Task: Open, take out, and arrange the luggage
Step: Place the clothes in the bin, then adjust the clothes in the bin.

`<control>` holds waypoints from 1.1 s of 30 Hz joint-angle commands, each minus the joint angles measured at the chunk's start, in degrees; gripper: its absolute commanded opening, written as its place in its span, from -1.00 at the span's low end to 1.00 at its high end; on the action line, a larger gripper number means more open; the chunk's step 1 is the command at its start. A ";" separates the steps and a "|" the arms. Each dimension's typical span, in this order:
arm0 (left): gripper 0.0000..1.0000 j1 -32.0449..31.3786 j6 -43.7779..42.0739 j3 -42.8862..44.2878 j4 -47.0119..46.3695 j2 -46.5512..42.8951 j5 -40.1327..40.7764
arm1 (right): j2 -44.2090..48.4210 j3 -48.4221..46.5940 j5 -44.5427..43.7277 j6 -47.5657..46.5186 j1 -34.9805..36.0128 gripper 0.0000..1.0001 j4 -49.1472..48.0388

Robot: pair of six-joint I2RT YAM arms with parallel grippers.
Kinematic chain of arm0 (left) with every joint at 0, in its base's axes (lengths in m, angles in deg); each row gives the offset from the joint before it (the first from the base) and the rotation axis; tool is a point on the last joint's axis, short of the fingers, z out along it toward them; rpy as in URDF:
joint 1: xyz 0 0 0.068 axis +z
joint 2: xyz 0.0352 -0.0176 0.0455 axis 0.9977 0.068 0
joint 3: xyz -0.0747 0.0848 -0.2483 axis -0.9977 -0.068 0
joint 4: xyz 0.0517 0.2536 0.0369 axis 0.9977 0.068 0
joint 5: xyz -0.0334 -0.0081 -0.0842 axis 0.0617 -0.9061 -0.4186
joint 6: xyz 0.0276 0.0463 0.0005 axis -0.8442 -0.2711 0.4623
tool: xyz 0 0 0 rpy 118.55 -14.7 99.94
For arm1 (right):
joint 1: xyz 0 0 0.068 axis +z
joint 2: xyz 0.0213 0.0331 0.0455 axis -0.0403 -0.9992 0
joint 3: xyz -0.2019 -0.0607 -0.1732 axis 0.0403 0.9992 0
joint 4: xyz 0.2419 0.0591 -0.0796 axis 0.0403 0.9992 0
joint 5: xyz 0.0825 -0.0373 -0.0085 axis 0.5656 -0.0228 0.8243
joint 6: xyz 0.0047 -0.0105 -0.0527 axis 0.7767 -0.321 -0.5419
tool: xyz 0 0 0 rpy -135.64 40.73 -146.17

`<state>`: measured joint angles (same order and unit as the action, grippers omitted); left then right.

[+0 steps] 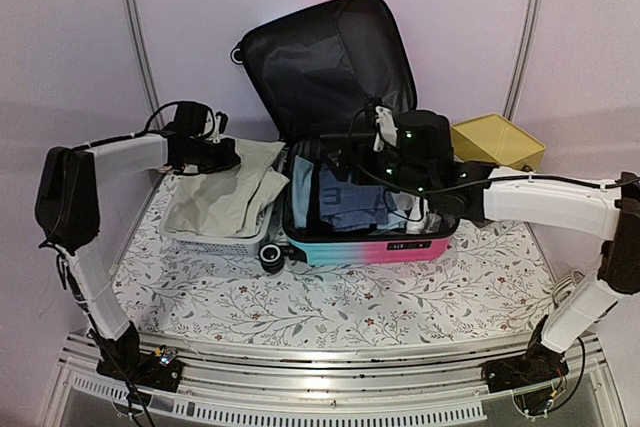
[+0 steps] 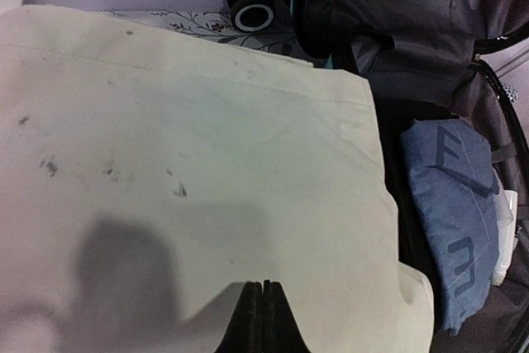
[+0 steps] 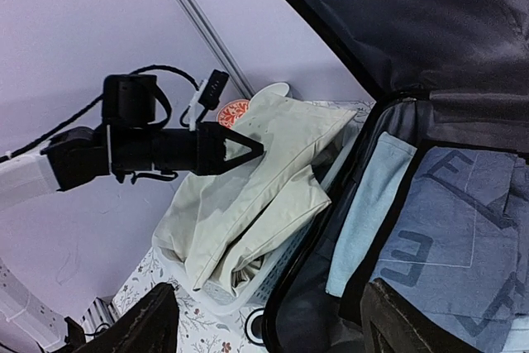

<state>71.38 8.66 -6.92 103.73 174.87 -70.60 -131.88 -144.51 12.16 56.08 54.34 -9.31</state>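
Note:
The luggage lies open mid-table, its pink-to-turquoise shell facing front and its black-lined lid standing up behind. Inside lie a folded blue garment with printed letters and a light blue cloth. My right gripper is wide open and empty, hovering over the luggage's left half. My left gripper is shut with nothing between its fingers. It hangs just above a cream garment heaped in the white perforated basket left of the luggage. It also shows in the right wrist view.
A yellow-topped box stands behind the luggage at the right. A luggage wheel sits between basket and shell. The table has a floral cover. Purple walls close in behind and at the sides.

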 commanded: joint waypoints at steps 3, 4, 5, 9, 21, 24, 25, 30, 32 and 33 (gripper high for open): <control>-1.00 -0.07 3.82 -4.58 -15.42 9.06 -5.72 | 6.68 6.31 -2.58 -0.24 -1.19 0.54 0.57; -1.00 0.06 4.60 -6.35 -17.80 10.54 -6.42 | 7.25 7.02 -2.58 -0.01 -1.29 0.54 0.59; -1.00 0.22 5.36 -7.79 -19.71 11.47 -6.84 | 7.77 7.52 -2.67 0.17 -1.39 0.54 0.57; -1.00 0.34 5.89 -11.94 -24.15 10.30 -6.76 | 9.46 9.22 -3.10 0.43 -1.71 0.54 0.78; -1.00 -2.84 1.78 -9.92 -24.42 -2.99 -3.53 | 11.57 9.93 -4.50 -0.56 -2.56 0.53 1.18; -1.00 -2.73 2.86 -7.68 -22.45 1.73 -3.36 | 11.60 10.05 -4.35 -0.60 -2.62 0.53 1.26; -1.00 -2.72 3.23 -7.62 -22.66 3.29 -3.69 | 11.65 10.12 -4.23 -0.50 -2.60 0.53 1.35; -1.00 -2.41 6.01 -9.47 -27.29 12.56 -5.90 | 12.00 10.94 -3.90 0.17 -2.59 0.53 1.48; -1.00 -2.36 6.37 -9.76 -27.82 14.18 -6.14 | 12.44 11.29 -3.99 0.22 -2.60 0.53 1.60; -1.00 -2.39 6.39 -10.10 -28.08 14.30 -6.12 | 12.65 11.51 -4.07 0.29 -2.64 0.53 1.60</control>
<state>68.87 13.67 -15.27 76.54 186.61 -75.60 -121.56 -134.22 8.58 56.13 52.02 -8.29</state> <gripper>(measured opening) 0.005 0.765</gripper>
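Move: The cream clothes lie heaped in the bin under the shut left gripper, their middle roughly 8 cm below it, some 2 cm to its left and 1 cm back. The suitcase's folded blue clothes are about 27 cm to that gripper's right, 3 cm back and 10 cm lower; the caster wheel is some 15 cm back and 8 cm to its right. From the right gripper, the cream clothes are about 24 cm left, 6 cm ahead and 17 cm below. Keep the left gripper shut and pat the cream clothes down into the bin: dip about 9 cm, lift some 13 cm while shifting a little right and tipping the fingers up, then drive down about 11 cm again so the fingertips press into the fold on the clothes' right side. Meanwhile bring the open right gripper about 6 cm right over the suitcase, away from the bin. ##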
